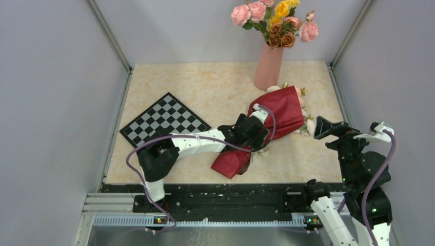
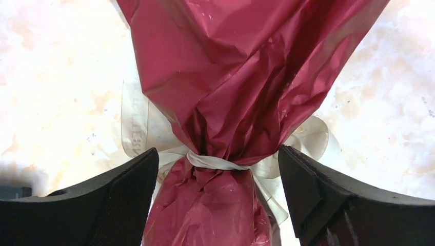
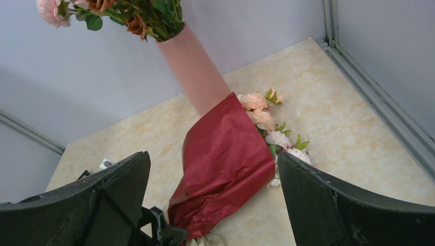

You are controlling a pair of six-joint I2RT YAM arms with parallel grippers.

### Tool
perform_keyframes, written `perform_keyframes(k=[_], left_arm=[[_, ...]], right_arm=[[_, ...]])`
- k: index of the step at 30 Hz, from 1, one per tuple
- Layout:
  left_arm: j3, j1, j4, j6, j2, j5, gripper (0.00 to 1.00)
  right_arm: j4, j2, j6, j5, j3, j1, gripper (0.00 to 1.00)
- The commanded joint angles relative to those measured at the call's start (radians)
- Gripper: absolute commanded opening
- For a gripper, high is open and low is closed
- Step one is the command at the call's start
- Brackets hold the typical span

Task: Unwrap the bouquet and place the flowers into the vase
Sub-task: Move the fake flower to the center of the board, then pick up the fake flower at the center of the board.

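The bouquet (image 1: 274, 114) lies on the table in dark red crinkled paper, its blooms pointing towards the vase (image 1: 268, 66). A cream ribbon (image 2: 215, 162) ties its narrow neck. My left gripper (image 1: 254, 134) hangs over that neck, open, one finger on each side of the paper (image 2: 241, 77) and nothing pinched. The flowers (image 3: 261, 118) poke out of the wrap's wide end: pale pink, white and peach with green leaves. My right gripper (image 1: 354, 130) is raised at the right, open and empty, looking down at the bouquet (image 3: 225, 159). The salmon-pink vase (image 3: 192, 66) stands upright.
Larger pink, yellow and brown roses (image 1: 274, 18) fill the vase. A black-and-white checkerboard (image 1: 165, 119) lies at the table's left. Grey walls close the table on three sides, and a black rail (image 1: 220, 197) runs along the near edge.
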Motion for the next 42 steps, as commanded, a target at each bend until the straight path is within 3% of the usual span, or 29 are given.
perform_keyframes(k=[1, 14, 18, 25, 28, 32, 40, 42], left_arm=[[0.055, 0.006, -0.099, 0.035, 0.009, 0.016, 0.89], [0.107, 0.022, -0.136, 0.032, 0.098, 0.077, 0.84], [0.096, 0.026, -0.131, 0.041, 0.101, 0.061, 0.67], [0.089, 0.03, -0.087, 0.084, 0.115, 0.113, 0.49], [0.085, 0.032, -0.094, 0.061, 0.125, 0.118, 0.32], [0.026, 0.033, -0.039, -0.011, 0.052, 0.074, 0.23], [-0.128, 0.032, 0.144, -0.132, -0.119, 0.095, 0.0], [-0.149, 0.032, 0.168, -0.152, -0.156, 0.089, 0.0]], right_arm=[[0.013, 0.01, 0.012, -0.012, 0.006, 0.009, 0.97], [0.013, 0.014, 0.017, -0.034, -0.008, 0.008, 0.97], [0.012, 0.015, 0.02, -0.039, -0.013, 0.009, 0.97], [0.037, 0.032, 0.038, -0.074, -0.049, 0.01, 0.97], [0.046, 0.039, 0.044, -0.102, -0.06, 0.009, 0.96], [0.058, 0.05, 0.041, -0.151, -0.075, 0.01, 0.97], [0.193, 0.085, 0.029, -0.422, -0.135, 0.01, 0.97], [0.232, 0.089, 0.027, -0.515, -0.145, 0.01, 0.98]])
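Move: The bouquet's tied neck lies between and below the left hand's open fingers, about 5 cm down and level with them otherwise. From that hand, the red wrapper's wide part is some 15 cm ahead and 10 cm to the right, with the flower heads roughly 20 cm ahead and 17 cm right; the stem end lies 12 cm back and 11 cm left. The vase stands about 30 cm ahead, 4 cm right. The right hand has the neck about 9 cm ahead, 21 cm left and 31 cm below. The left fingers pinch the bouquet at its ribbon-tied neck: the hand sinks about 4 cm over it, tilting slightly, closes from wide open until the neck stops them, then begins drawing it back and left with a slight rise. The open right hand swings in some 6 cm left, also down and forward, turning counter-clockwise. ##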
